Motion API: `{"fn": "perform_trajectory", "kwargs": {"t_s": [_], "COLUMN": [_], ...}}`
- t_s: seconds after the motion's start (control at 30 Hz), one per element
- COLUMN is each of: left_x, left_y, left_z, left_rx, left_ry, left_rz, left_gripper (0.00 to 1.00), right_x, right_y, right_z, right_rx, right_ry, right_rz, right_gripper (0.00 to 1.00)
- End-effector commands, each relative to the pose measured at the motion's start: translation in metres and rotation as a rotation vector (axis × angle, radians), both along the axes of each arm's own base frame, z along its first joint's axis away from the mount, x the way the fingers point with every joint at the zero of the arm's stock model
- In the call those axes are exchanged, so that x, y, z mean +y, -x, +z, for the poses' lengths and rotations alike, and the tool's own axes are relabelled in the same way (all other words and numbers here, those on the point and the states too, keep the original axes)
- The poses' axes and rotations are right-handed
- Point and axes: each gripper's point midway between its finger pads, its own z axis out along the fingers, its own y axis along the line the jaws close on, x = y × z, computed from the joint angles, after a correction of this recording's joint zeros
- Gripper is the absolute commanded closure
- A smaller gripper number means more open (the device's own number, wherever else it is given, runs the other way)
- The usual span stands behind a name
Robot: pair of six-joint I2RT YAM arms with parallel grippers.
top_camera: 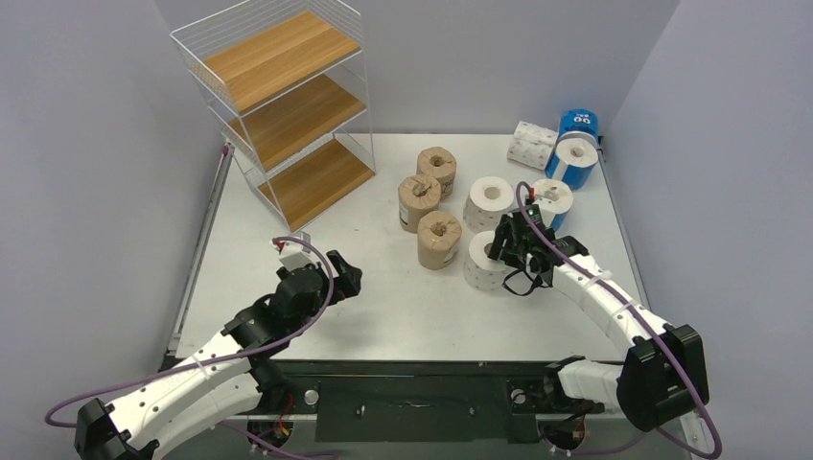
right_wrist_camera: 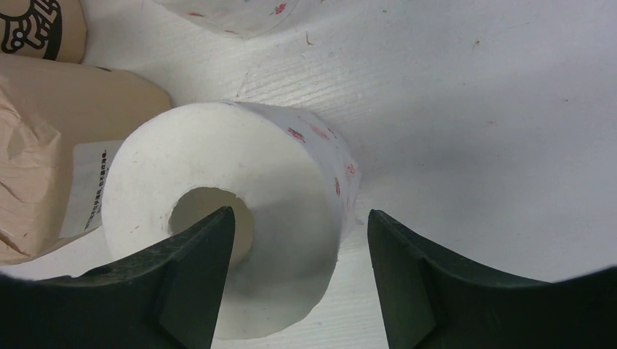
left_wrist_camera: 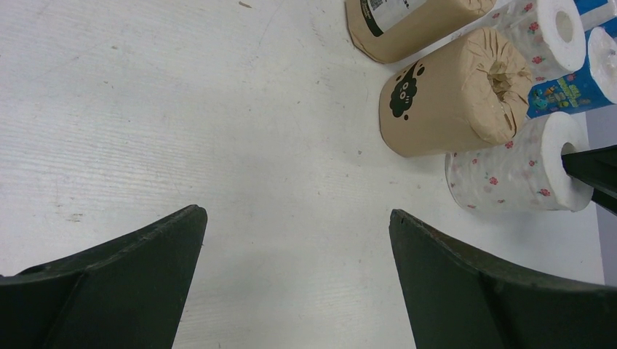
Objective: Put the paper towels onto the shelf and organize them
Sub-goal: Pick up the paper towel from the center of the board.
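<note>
The paper towels stand grouped on the right half of the table. There are three brown-wrapped rolls (top_camera: 419,201), white rolls (top_camera: 490,201) and blue-wrapped ones (top_camera: 576,158). My right gripper (top_camera: 500,247) is over the nearest white roll (right_wrist_camera: 189,167), which stands upright. One finger sits in its core hole and the other outside its wall, with a gap still showing, and the gripper (right_wrist_camera: 300,213) is closing. My left gripper (left_wrist_camera: 297,211) hangs wide open over bare table left of the rolls (top_camera: 350,278). The shelf (top_camera: 288,105) stands at the far left with bare boards.
One white roll lies on its side at the far right by the blue ones. A brown roll (right_wrist_camera: 44,145) stands close to the left of the roll under my right gripper. Grey walls close in the table on three sides.
</note>
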Motion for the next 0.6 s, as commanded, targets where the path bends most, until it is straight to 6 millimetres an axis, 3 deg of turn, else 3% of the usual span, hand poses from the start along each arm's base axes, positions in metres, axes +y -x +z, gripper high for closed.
{"fn": "perform_trajectory", "kwargs": {"t_s": [0.0,0.43,0.57], "left_x": [-0.004,0.004,0.008], "left_y": [-0.003,-0.001,-0.001], "left_z": [0.009,0.004,0.008], "left_rx": [-0.026,-0.020,-0.032], "left_ry": [0.045,0.050,0.049], "left_rz": [0.001,0.038,0.052], "left_gripper": [0.03,0.03,0.03], "right_x": [0.002,0.005,0.003], "right_y": [-0.002,-0.001,0.000], "right_z": [-0.002,0.001,0.018], "right_rx": [-0.008,-0.013,-0.049], "right_ry": [0.007,0.002,-0.002], "right_rz": [0.016,0.025,0.017], "right_gripper": [0.38,0.61,0.63]}}
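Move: The white paper towel roll standing nearest me is about 4 cm to the left of my right hand point, level fore and aft, its middle some 5 cm below; my left fingertip already reaches into its core. The near brown roll is about 5 cm ahead and 15 cm left, the far white roll 14 cm ahead and 4 cm left, the blue roll 14 cm ahead and 9 cm right. From my left hand, the near white roll is roughly 6 cm ahead, 28 cm right and 9 cm lower. I close my right fingers by about a quarter of their full range onto the near side of the white roll's wall, one fingertip inside the core and the other coming in against the outside, so that they pinch the wall at the rim. The hand itself all but stays put, with no real wrist turn. ##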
